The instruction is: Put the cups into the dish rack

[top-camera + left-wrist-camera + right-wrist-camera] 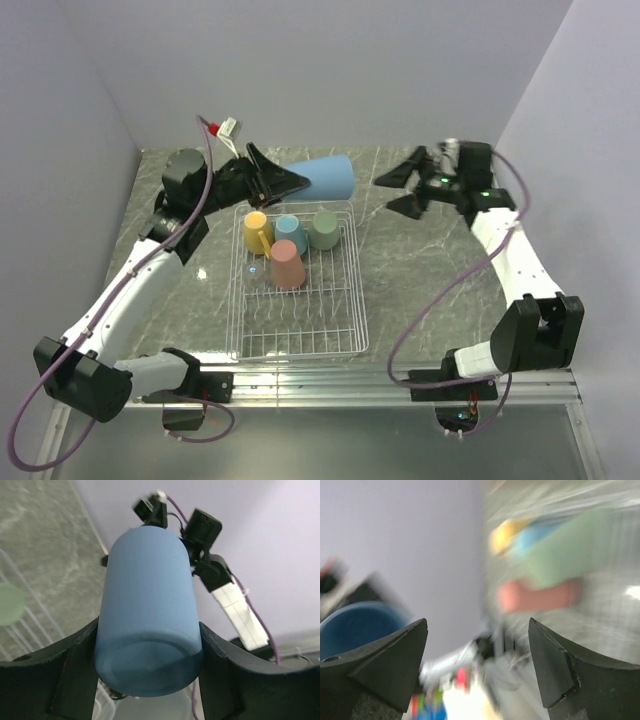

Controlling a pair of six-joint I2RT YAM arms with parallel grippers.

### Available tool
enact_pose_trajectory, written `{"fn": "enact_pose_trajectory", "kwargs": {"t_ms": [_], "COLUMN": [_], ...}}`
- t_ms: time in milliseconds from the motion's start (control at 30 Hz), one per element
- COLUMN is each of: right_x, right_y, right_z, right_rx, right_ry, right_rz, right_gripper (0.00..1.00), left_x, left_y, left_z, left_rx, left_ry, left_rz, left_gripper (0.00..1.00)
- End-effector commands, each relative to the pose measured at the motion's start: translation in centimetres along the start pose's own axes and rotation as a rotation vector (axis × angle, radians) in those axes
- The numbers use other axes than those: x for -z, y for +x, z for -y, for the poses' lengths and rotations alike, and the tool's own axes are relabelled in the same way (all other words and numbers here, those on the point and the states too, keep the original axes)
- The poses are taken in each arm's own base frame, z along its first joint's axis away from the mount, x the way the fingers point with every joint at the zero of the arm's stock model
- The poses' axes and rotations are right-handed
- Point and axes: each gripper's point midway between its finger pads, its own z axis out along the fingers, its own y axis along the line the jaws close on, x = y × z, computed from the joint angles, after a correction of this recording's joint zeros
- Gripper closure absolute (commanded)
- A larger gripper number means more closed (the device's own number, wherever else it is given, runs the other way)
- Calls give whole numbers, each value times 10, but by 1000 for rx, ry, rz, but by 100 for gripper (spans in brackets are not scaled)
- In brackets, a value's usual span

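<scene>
A blue cup (325, 177) lies sideways in the air above the far end of the white wire dish rack (345, 300), with my left gripper (295, 180) shut on its base end. In the left wrist view the blue cup (150, 605) fills the gap between both black fingers (75, 670). Inside the rack stand a yellow mug (256, 228), a light-blue mug (289, 232), a green cup (324, 230) and a salmon-pink cup (288, 265). My right gripper (398, 192) is open and holds nothing, a little to the right of the blue cup. Its wrist view is blurred; the right gripper (477, 630) shows wide jaws.
The near half of the rack holds no cups. Grey walls close in the marbled table (420, 280) at the back and both sides. A metal rail (330, 385) with both arm bases runs along the near edge. A purple cable (420, 320) loops beside the right arm.
</scene>
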Motion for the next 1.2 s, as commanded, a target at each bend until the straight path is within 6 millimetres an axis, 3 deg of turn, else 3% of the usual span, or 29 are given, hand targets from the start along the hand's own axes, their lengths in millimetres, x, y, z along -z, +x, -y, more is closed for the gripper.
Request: {"fn": "enact_pose_trajectory", "kwargs": {"t_ms": [0,100,133,200,233,367,500,733,1167], "right_x": [51,54,53,52,53,63,66,69,67], "right_y": [-11,2,6,14,17,27,36,47,45], "right_z": [84,91,92,100,104,114,121,131,139], "right_rx": [-42,-79,-86,-102,-87,-66,-77,-91,-93], "right_ry": [366,345,334,336,351,406,411,423,439], "right_rz": [119,127,118,102,95,91,94,81,67], "right_gripper": [12,12,12,13,13,13,13,14,15], "left_x": [10,10,7,2,-5,-21,-24,-21,-30], "left_y": [-2,7,20,25,42,62,74,93,118], "left_z": [-26,-71,-77,-89,-96,-94,-87,-104,-129], "left_rx": [-139,-173,-188,-238,-239,-275,-298,-325,-332], "left_ry": [-227,-455,-496,-571,-588,-568,-542,-582,-632], "left_rz": [-36,-105,-149,-180,-242,-292,-321,-401,-486], "left_gripper": [100,100,100,100,100,100,100,100,100]}}
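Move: The blue cup is already in the left hand; the empty rack space it is bound for lies about 9 cm to that hand's right, 3 cm back and 29 cm below. The pink cup stands some 3 cm left and 3 cm back of the hand, the green cup 5 cm right and 6 cm ahead, the light-blue cup 3 cm left and 5 cm ahead, all about 30 cm down. From the empty right hand, that space is some 8 cm left, 10 cm back and 19 cm below. Down towards the open rack space goes the left hand, after a short reach forward, sinking about 17 cm in all, fast at first and then easing, while edging right and slightly back. Its wrist turns nearly 50 degrees so the gripped blue cup tips from level to slanting mouth-down. The right hand, already empty and open, swings to its right, then sinks and draws back beside the rack, fingers tipping further down. ##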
